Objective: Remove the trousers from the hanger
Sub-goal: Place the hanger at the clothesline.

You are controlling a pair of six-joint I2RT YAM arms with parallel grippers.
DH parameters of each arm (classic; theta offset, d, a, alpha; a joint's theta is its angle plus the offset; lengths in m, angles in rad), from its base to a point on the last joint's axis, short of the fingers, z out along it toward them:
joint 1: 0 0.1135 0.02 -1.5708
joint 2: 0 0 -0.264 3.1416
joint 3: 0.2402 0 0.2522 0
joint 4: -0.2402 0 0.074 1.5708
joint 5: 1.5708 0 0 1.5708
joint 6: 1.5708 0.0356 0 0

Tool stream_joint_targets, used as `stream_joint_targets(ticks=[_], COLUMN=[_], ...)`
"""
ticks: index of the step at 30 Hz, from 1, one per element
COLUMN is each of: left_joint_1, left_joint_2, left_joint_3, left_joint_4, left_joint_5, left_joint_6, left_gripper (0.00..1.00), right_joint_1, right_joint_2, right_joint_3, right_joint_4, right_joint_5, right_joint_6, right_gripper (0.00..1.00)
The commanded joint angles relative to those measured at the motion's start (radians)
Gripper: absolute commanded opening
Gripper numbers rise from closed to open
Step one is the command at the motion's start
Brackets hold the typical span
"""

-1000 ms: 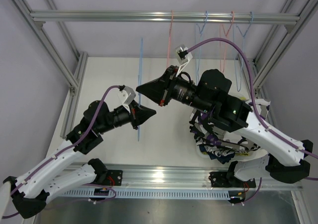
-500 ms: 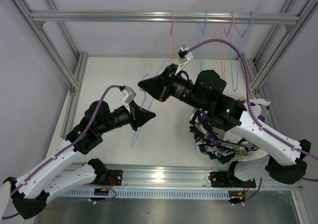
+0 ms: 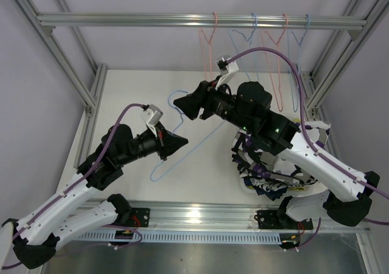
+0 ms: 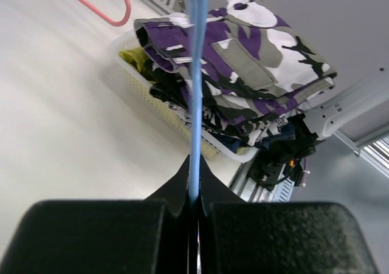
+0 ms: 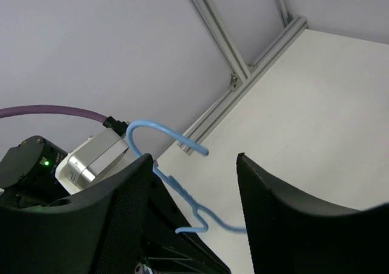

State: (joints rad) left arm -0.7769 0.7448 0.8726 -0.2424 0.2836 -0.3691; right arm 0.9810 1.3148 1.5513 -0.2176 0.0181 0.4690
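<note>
A bare light-blue hanger [image 3: 174, 94] hangs tilted over the table, with no trousers on it. My left gripper [image 3: 182, 141] is shut on its wire [image 4: 196, 73], which runs straight up from between the jaws [image 4: 194, 164]. My right gripper [image 3: 181, 106] stands open just right of the hook. In the right wrist view the hook [image 5: 152, 128] lies between the spread fingers [image 5: 194, 157] without touching them. The trousers [image 4: 255, 73], camouflage ones on top of darker and yellow-green ones, are piled in a white basket [image 4: 164, 113]. In the top view the pile [image 3: 267, 186] sits under my right arm.
Several empty pink and blue hangers [image 3: 279, 37] hang from the top rail [image 3: 121, 20] at the back right. One pink hanger [image 4: 103, 10] shows above the table in the left wrist view. Frame posts stand on both sides.
My right gripper has opened, let go of the blue hanger near its hook and drawn back slightly. The hanger, still held by the left gripper, has swung from edge-on to slanted.
</note>
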Motion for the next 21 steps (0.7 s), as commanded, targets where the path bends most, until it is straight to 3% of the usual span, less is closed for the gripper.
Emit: stream_joint_targets(ticks=[1, 8, 21], left_joint_1=[-0.004, -0.004, -0.004], left_joint_2=[-0.024, -0.053, -0.150], left_joint_3=[0.031, 0.037, 0.098], left_joint_4=[-0.040, -0.169, -0.374], left_joint_5=[-0.081, -0.216, -0.333], left_joint_6=[-0.028, -0.007, -0.060], left_gripper=[0.01, 0.01, 0.01], right_joint_1=[-0.015, -0.024, -0.044], right_joint_2=[-0.020, -0.066, -0.219], right_joint_3=[0.004, 0.007, -0.100], right_joint_4=[-0.011, -0.049, -0.131], right_joint_5=[-0.035, -0.034, 0.031], right_joint_6=[-0.016, -0.070, -0.110], right_gripper=[0.62, 0.78, 0.83])
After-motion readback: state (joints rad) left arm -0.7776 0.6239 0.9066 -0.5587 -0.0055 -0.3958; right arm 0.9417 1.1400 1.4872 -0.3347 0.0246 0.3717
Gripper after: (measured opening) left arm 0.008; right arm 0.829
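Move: My left hand already holds the blue hanger by its near shoulder. The clothesline's free stretch runs about 32 cm ahead of it and roughly 18 cm up. A pink hanger hangs some 22 cm ahead and 8 cm to the right, with a second blue hanger about 24 cm ahead and 20 cm right. From my right hand, the held hanger's hook is about 4 cm left and slightly below; the clothesline is some 26 cm ahead, a little higher. I draw my left hand about 6 cm to the left while sinking some 3 cm, keeping the blue hanger pinched and swinging it counter-clockwise by roughly 15 degrees, so its hook goes away from my right gripper. My right fingers, already parted, open wider; that hand lingers, then backs off to the right, away from the hook. ##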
